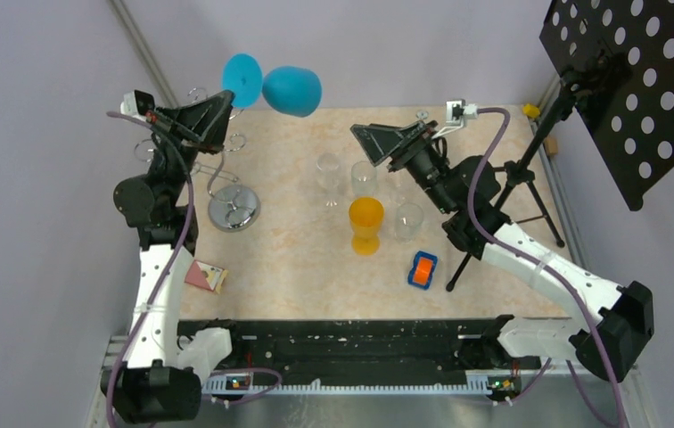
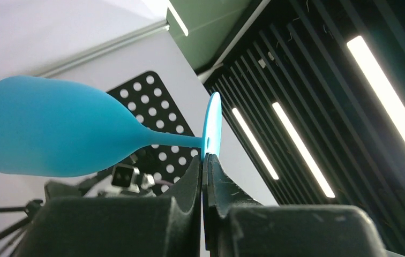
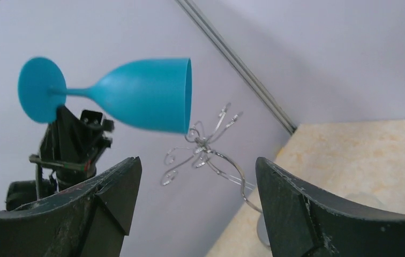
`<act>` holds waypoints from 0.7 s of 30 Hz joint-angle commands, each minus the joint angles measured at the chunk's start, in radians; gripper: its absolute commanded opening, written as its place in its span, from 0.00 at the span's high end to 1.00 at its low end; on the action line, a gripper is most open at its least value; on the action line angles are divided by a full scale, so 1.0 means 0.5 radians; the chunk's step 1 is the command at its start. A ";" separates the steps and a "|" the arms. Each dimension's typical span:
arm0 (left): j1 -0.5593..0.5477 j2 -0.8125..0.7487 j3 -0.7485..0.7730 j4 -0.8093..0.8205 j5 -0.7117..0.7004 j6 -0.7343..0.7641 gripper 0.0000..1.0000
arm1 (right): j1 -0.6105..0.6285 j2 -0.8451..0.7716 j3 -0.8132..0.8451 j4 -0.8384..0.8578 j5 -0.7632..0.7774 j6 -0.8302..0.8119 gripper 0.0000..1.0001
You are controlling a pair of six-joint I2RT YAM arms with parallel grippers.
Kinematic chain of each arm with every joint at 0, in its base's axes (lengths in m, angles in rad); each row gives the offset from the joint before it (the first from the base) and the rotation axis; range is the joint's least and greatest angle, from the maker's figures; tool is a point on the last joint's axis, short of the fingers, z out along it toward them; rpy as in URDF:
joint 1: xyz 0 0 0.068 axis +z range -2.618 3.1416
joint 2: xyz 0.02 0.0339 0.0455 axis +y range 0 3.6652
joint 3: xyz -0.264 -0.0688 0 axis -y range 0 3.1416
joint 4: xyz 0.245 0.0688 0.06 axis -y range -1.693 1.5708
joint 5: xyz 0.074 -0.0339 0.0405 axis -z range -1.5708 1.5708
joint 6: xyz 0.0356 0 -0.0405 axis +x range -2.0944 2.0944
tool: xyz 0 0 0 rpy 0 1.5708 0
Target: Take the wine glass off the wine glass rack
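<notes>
The blue wine glass point(image 1: 291, 89) lies on its side in the air at the back left, bowl pointing right. My left gripper point(image 1: 224, 100) is shut on the rim of its round foot point(image 2: 211, 126), and the bowl point(image 2: 55, 134) stretches off to the right. The silver wine glass rack point(image 1: 234, 209) stands below on its chrome base. In the right wrist view the glass point(image 3: 141, 96) hangs just above the rack's curled arms point(image 3: 203, 147); whether they touch is unclear. My right gripper point(image 3: 197, 174) is open and empty, raised mid-table point(image 1: 360, 134) and facing the glass.
Three clear glasses point(image 1: 328, 169) point(image 1: 364, 176) point(image 1: 408, 219) and an orange goblet point(image 1: 365, 223) stand mid-table. An orange and blue toy point(image 1: 422, 269) lies nearer. A black tripod point(image 1: 530, 178) with a perforated plate point(image 1: 637, 80) is at the right. A small card box point(image 1: 205, 277) sits front left.
</notes>
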 commanded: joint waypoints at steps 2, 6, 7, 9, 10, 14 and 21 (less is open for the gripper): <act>-0.066 -0.194 0.032 -0.276 0.067 -0.066 1.00 | -0.149 0.121 0.080 0.558 -0.626 0.273 0.20; -0.082 -0.262 0.038 -0.353 0.143 -0.170 1.00 | -0.154 0.229 0.186 0.699 -0.873 0.324 0.20; -0.086 -0.281 0.036 -0.351 0.163 -0.193 1.00 | -0.154 0.271 0.197 0.757 -0.922 0.364 0.20; -0.097 -0.335 0.059 -0.436 0.182 -0.168 1.00 | -0.154 0.344 0.208 0.940 -0.997 0.479 0.20; -0.099 -0.365 0.076 -0.498 0.193 -0.136 1.00 | -0.154 0.378 0.209 1.050 -1.049 0.535 0.21; -0.102 -0.475 0.095 -0.709 0.174 -0.054 1.00 | -0.151 0.511 0.218 1.498 -1.215 0.780 0.26; -0.102 -0.489 0.085 -0.769 0.183 -0.027 1.00 | -0.148 0.688 0.308 1.955 -1.375 1.077 0.72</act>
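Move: My left hand still pinches the foot edge of the blue wine glass; my open right gripper, where I take it, is about 20 cm to the right, nearly level fore and aft, some 11 cm lower. From my right hand the bowl hangs about 12 cm left, 5 cm ahead and 7 cm higher. The orange glass stands 5 cm back and 1 cm right, some 35 cm below; the rack head is 8 cm left, 4 cm ahead and 20 cm below my left hand. I swing my right hand in on the rim of the blue wine glass, back, left and up about 5 cm each way, turning the wrist some 40 degrees counter-clockwise and tipping the fingers up, then start closing them around the bowl's wall. Meanwhile my left hand keeps its pinch on the foot and draws the glass about 7 cm back, turning slightly clockwise and dipping its fingertips. ##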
